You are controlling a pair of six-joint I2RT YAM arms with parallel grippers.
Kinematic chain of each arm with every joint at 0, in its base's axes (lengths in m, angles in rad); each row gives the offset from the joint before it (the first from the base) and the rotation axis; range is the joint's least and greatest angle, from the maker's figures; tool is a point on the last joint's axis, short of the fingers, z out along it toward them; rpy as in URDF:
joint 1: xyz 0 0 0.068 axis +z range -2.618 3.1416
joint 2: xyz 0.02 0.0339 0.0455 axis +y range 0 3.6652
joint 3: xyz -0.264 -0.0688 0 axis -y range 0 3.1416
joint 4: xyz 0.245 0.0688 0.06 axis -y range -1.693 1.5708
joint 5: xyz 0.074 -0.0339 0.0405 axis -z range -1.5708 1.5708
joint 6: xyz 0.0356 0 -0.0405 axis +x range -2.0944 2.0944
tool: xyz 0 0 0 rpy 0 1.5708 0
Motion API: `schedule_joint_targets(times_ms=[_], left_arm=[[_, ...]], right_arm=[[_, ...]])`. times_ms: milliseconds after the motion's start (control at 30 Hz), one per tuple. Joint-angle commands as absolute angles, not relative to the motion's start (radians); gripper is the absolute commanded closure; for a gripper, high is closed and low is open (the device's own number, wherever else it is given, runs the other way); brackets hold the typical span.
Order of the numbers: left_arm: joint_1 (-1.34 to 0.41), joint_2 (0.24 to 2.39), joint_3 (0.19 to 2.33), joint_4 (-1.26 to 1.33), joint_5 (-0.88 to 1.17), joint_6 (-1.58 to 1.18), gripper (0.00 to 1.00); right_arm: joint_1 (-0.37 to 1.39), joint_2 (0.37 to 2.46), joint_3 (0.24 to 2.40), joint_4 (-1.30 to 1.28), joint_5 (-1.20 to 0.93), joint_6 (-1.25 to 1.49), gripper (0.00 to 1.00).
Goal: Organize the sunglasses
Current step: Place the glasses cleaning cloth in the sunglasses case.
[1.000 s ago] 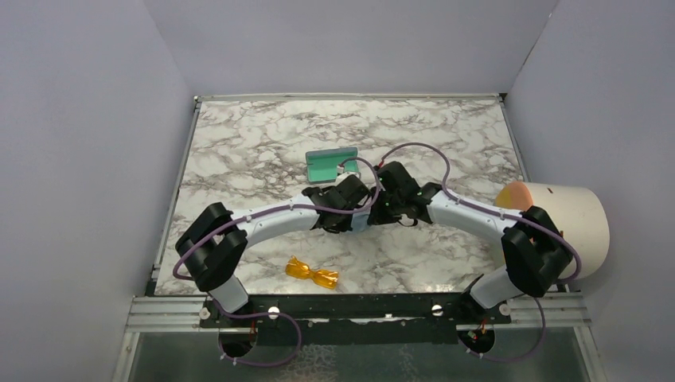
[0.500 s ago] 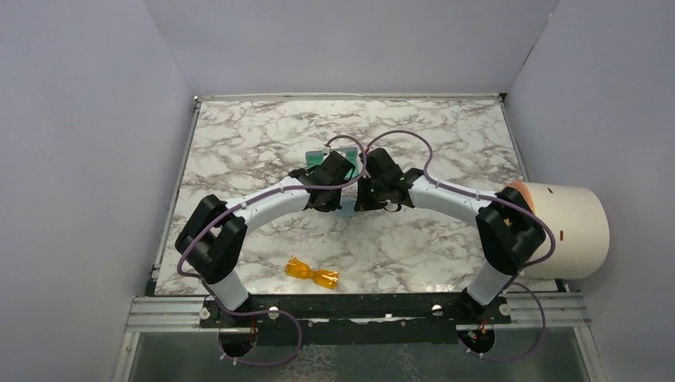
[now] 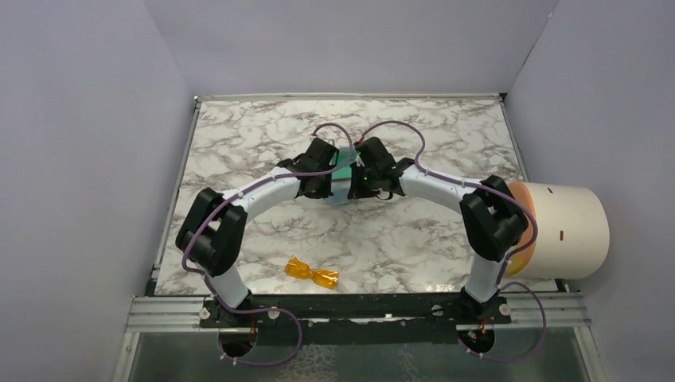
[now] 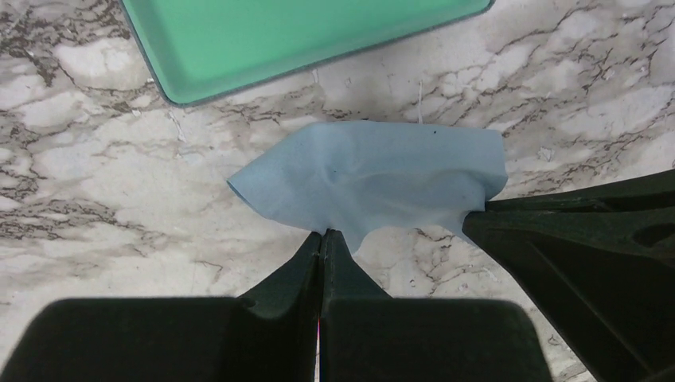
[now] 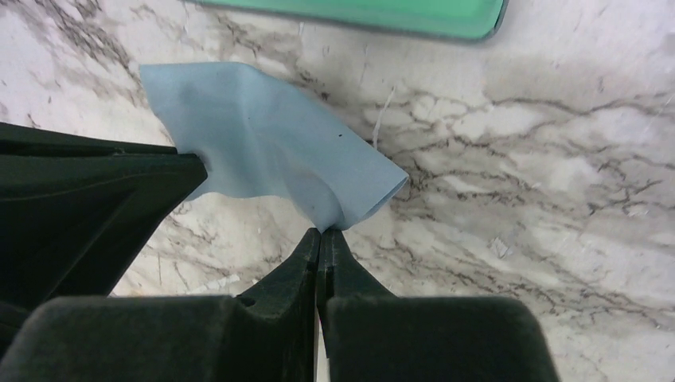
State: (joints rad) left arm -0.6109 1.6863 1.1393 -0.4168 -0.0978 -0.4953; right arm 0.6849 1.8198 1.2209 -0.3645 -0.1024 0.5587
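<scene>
The orange-amber sunglasses (image 3: 312,273) lie folded near the table's front edge, apart from both arms. My left gripper (image 4: 322,233) is shut on the near edge of the light blue cloth (image 4: 374,179). My right gripper (image 5: 321,231) is shut on the cloth's (image 5: 267,147) other near corner. The cloth hangs between them, just in front of the open case with its teal-green inside (image 4: 294,36), which also shows in the right wrist view (image 5: 382,14). In the top view both grippers (image 3: 322,177) (image 3: 368,179) meet at the table's middle, with the case (image 3: 345,161) mostly hidden between them.
A large cream cylinder (image 3: 565,229) lies on its side at the right edge, beside the right arm's elbow. The marble table (image 3: 255,135) is walled on three sides by plain grey panels.
Both grippers have moved away from me toward the case, carrying the cloth between them. The case is now mostly covered by the wrists. The sunglasses have not moved.
</scene>
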Motion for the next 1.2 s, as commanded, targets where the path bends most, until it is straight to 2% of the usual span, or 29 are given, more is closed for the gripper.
schedule_joint_targets(times_ms=[0,533,1167], left_arm=[[-0.572,1.723,1.184,-0.364,-0.027,-0.471,1.00],[-0.464,1.808,1.292,-0.306,0.061,-0.449,1.00],[-0.403,1.876,1.302,-0.259,0.086,-0.395,1.00]], right_arm=[[0.661,1.854,1.296,-0.330,-0.128,0.539,0.99],[0.610,1.966,1.470,-0.348,-0.150,0.512,0.99],[0.583,2.060,1.540,-0.349,-0.139,0.478,0.99]])
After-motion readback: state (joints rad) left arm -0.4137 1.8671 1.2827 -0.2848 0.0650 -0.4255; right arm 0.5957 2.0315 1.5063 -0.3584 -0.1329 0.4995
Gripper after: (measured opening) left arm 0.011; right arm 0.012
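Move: Between the closed fingertips, about 8 cm apart, the cleaning cloth hangs, its middle some 4 cm to the left hand's right, 2 cm ahead and a little below. From the left hand the open sunglasses case is roughly 12 cm ahead and 2 cm right, its raised lid about 16 cm ahead and 2 cm right. From the right hand the case is about 12 cm ahead and 6 cm left, the lid 16 cm ahead and 6 cm left; the case's middle is roughly 4 cm below both. Carrying the cloth stretched between their shut fingertips, both hands travel forward together some 8.5 cm to bring it over the green tray, easing slightly left. Each rises on the way, the left about 1.5 cm and the right about 2.5 cm, then slows and sinks again by 1.5 to 2 cm near the tray's front edge; both keep their pinch. ##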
